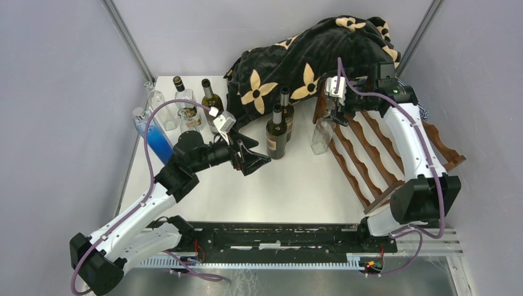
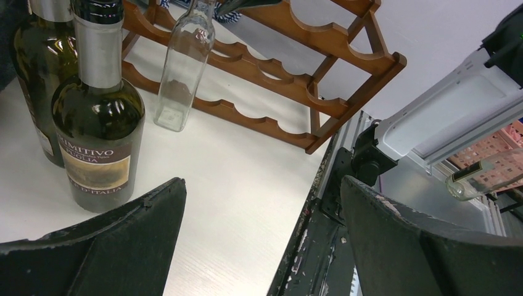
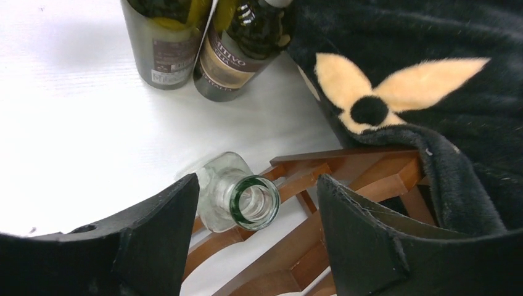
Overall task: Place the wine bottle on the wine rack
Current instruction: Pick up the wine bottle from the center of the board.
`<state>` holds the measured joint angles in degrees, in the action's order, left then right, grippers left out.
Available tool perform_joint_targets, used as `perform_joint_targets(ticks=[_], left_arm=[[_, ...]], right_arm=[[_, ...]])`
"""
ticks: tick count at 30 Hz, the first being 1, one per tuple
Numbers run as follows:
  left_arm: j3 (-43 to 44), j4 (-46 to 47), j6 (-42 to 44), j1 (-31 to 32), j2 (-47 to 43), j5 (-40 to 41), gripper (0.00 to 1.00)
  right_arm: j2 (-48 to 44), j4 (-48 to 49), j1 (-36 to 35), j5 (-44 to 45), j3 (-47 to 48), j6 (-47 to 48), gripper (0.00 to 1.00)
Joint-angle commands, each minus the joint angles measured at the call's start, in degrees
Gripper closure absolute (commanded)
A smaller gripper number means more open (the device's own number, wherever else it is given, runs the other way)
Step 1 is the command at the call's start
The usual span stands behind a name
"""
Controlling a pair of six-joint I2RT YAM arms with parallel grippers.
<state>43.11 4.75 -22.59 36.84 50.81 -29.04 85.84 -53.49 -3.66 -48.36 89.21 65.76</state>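
Note:
A clear empty wine bottle point(image 1: 321, 137) stands tilted on the table with its neck against the far end of the wine rack point(image 1: 395, 154). The rack is dark reddish-brown wood with wavy rails. My right gripper point(image 1: 336, 114) hovers over the bottle's neck. In the right wrist view the green-rimmed mouth point(image 3: 256, 202) sits between the open fingers point(image 3: 254, 185), with gaps on both sides. My left gripper point(image 1: 259, 153) is open and empty, just left of a dark labelled bottle point(image 2: 98, 135); the clear bottle point(image 2: 185, 68) and the rack point(image 2: 277, 68) lie beyond it.
Two dark wine bottles point(image 1: 277, 132) stand mid-table by a black blanket with tan flowers point(image 1: 296, 61), which is draped behind the rack. Several more bottles point(image 1: 185, 105) and a blue one point(image 1: 154, 132) stand at the back left. Grey walls enclose the table.

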Motion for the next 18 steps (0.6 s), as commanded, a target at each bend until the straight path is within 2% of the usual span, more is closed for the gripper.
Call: perform_joint_targets(ticks=[1, 4, 7, 13, 16, 18], left_arm=[[-0.2, 3.2, -1.1, 0.3, -2.0, -0.5, 0.01], [-0.5, 2.9, -0.8, 0.3, -2.3, -0.6, 0.01], [-0.7, 2.9, -0.8, 0.3, -2.4, -0.6, 0.01], [-1.1, 3.4, -0.6, 0.3, -2.5, -2.1, 0.0], [-2.4, 5.8, -1.1, 0.4, -2.2, -4.3, 0.0], [-3.6, 8.2, -2.0, 0.8, -2.2, -5.2, 0.0]], right_arm=[[1.8, -0.6, -0.4, 3.8, 4.4, -2.5, 0.26], [3.6, -2.2, -0.6, 4.5, 6.1, -3.1, 0.31], [5.2, -3.9, -1.3, 5.2, 6.9, -3.0, 0.41], [6.0, -5.8, -2.5, 5.0, 6.6, -2.5, 0.49], [5.9, -6.4, -2.8, 4.6, 6.7, -2.7, 0.61], [5.4, -6.6, -2.8, 3.9, 6.7, -3.2, 0.75]])
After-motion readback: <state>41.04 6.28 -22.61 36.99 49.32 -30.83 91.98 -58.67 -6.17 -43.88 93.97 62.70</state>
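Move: The clear glass bottle stands almost under the right hand, its middle some 11 cm below and about 1 cm ahead and 1 cm to the left, with the mouth already between the open fingertips. One dark wine bottle stands about 18 cm left and 1 cm back, the other some 14 cm left and 5 cm ahead. The rack's middle is roughly 25 cm right and 2 cm back. From the left hand the glass bottle is about 17 cm ahead and 23 cm right. Closing from wide open to under half, the right fingers come to pinch the clear bottle's neck from both sides just below the mouth. The hand sinks about 2.5 cm over the neck meanwhile, first edging a little forward, then easing back and left, and the wrist tips by about 10 degrees. ##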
